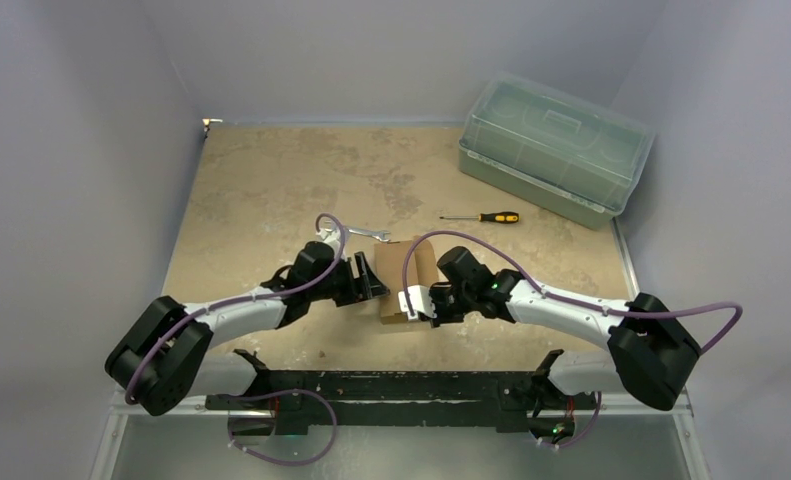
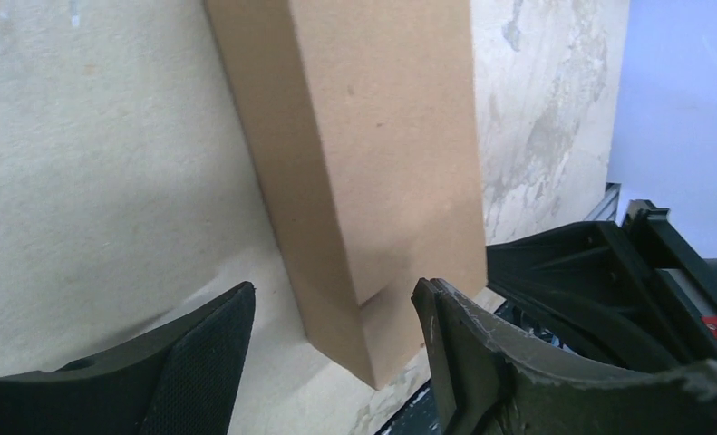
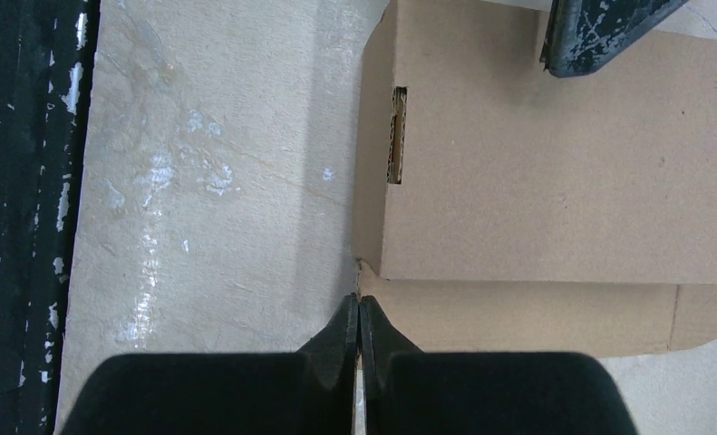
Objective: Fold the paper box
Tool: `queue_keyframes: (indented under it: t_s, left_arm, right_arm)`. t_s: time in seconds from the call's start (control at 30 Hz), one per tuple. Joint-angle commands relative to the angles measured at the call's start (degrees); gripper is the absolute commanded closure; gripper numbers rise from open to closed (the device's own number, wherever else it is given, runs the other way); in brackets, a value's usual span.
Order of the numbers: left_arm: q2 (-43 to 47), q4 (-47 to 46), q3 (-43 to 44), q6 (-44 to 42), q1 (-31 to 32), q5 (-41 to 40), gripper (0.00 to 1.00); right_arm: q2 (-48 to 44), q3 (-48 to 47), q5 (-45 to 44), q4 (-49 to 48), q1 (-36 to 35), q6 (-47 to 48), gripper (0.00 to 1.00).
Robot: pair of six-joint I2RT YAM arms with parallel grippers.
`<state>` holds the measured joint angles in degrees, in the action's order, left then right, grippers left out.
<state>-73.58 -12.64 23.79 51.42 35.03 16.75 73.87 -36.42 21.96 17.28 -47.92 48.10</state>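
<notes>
The paper box is a brown cardboard box, folded into a flat rectangular shape, lying on the table between my two arms. In the left wrist view its near end stands between the fingers of my left gripper, which is open; the right finger is close to the box's top face, the left finger well clear. My right gripper is shut on the thin edge of a flap, tips at the box's corner. A slot shows near that edge.
A translucent green lidded bin stands at the back right. A yellow-handled screwdriver and a small wrench lie just beyond the box. The black mounting rail runs along the near edge.
</notes>
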Motion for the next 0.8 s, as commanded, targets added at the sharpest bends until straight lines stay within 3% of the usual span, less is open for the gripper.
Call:
queue_keyframes:
  t_s: [0.0,0.33,0.57,0.77]
  left_arm:
    - [0.8,-4.9,1.2,2.1,2.3,-0.8,0.35]
    - [-1.5,-3.6,2.0,5.4,6.8,-7.1,0.46]
    - [-2.8,-3.7,2.3,6.2,7.6,-8.4,0.57]
    - [-3.6,-3.8,2.5,6.5,8.0,-8.7,0.62]
  right_arm:
    - [0.3,-1.5,0.0,-1.2,0.3,0.8,1.00]
    - [-0.1,-1.9,1.1,-0.3,0.2,1.0,1.00]
    - [-0.6,-2.1,1.3,-0.8,0.3,0.2,1.00]
    - [-0.7,-2.5,1.8,-0.7,0.3,-0.4,1.00]
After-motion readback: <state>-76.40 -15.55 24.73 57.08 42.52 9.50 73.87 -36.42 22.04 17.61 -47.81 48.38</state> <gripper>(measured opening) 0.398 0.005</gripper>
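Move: The left hand hangs open at the paper box's left long edge, with the box's middle about 5 cm to its right, 4 cm ahead and 2 cm lower. The side flap runs along the box's far side, some 10 cm right and 4 cm ahead of this hand; the wrench lies about 13 cm ahead and 3 cm left, on the table. From the right hand's shut tips, the box's middle is about 8 cm ahead and 6 cm left, near their height. Rightward by about 2.5 cm, first with a small draw back of some 1 cm, the left hand eases onto the box's left long edge near its near end, closing its fingers by over a third of their gap. One finger comes against the left wall while the other stays over the top. The right hand stays shut and still at the near right corner. ##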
